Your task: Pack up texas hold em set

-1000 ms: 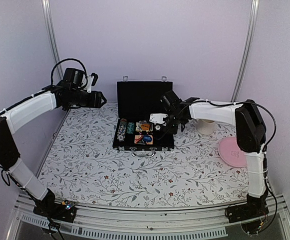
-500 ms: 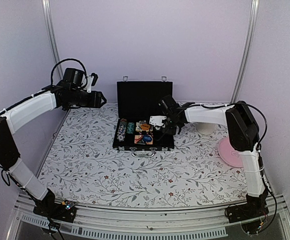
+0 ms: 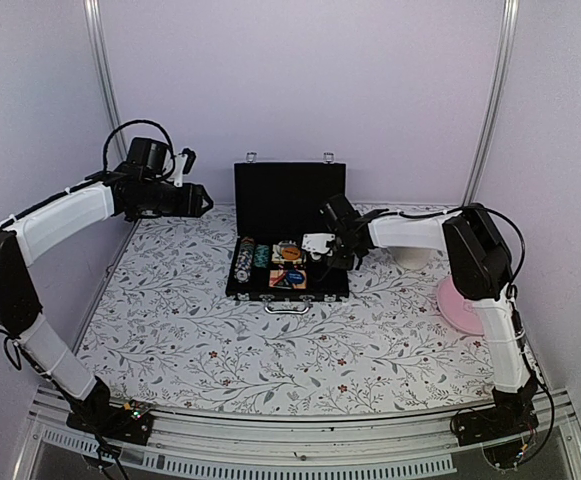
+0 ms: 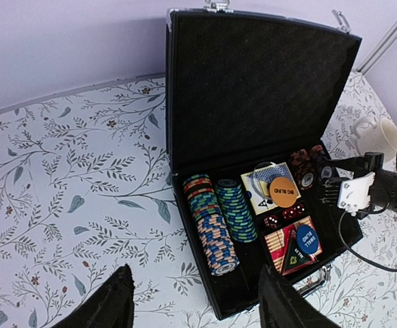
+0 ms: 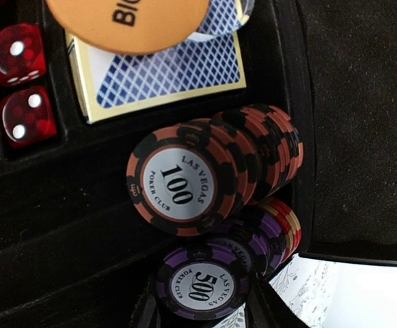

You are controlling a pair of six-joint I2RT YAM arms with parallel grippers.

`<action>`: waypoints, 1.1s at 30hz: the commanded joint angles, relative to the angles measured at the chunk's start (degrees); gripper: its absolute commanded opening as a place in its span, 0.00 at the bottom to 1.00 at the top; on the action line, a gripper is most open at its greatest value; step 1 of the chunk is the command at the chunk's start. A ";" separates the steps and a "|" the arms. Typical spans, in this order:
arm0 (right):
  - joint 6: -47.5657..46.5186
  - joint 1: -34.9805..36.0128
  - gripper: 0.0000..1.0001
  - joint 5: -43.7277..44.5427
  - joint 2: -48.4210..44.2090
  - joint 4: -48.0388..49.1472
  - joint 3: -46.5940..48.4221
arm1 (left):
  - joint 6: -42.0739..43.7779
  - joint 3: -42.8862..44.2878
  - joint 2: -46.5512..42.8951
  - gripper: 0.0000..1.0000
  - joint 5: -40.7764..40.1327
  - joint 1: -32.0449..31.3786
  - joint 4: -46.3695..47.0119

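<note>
The black briefcase [image 3: 288, 285] lies open at mid table, lid [image 4: 253, 82] upright. Inside lie rows of striped poker chips [image 4: 212, 222], a card deck [image 5: 164, 75] under an orange button [image 4: 281, 191], red dice [image 5: 20, 89], a blue button [image 4: 307, 239] and a triangle token [image 4: 294, 257]. My right gripper [image 5: 208, 311] reaches into the case's right end [image 3: 338, 262], its fingers [image 5: 150, 307] part open on either side of a purple 500 chip stack [image 5: 201, 283] lying beside the orange 100 chips [image 5: 184, 181]. My left gripper [image 4: 198, 307] hangs open above the table, left of the case [image 3: 202, 198], holding nothing.
A cream mug [image 4: 382, 137] stands right of the case, partly behind the right forearm [image 3: 410, 228]. A pink plate [image 3: 462, 305] lies near the table's right edge. The case's silver handle [image 3: 287, 306] faces the arms. Walls close in at the back and both sides.
The right arm's elbow has swung left, toward the case, while its gripper has moved lower at the case's right end with the purple chips. The left arm has not moved.
</note>
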 commanded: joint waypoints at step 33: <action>7.48 -2.48 0.72 -8.53 -19.81 -2.99 -9.17 | -3.24 -0.25 2.32 0.62 4.05 3.84 1.33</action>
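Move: The purple 500 chips are still between my right fingers, their middle about 1 cm ahead, in the far end of the case's right-hand slot. The orange 100 chips lie some 4 cm to the left and 1 cm ahead; the card deck about 10 cm left and 1 cm ahead. The striped box is 10 cm left and 7 cm back. From my left hand the purple chips lie about 21 cm right, 5 cm ahead and 20 cm down. I open my right fingers and let go of the purple chips, easing forward and up barely 1 cm as the gap widens. Then I draw back about 3 cm, slightly right, and climb quickly out of the case, some 7 cm up, with my fingers opening well beyond the chips' width. ##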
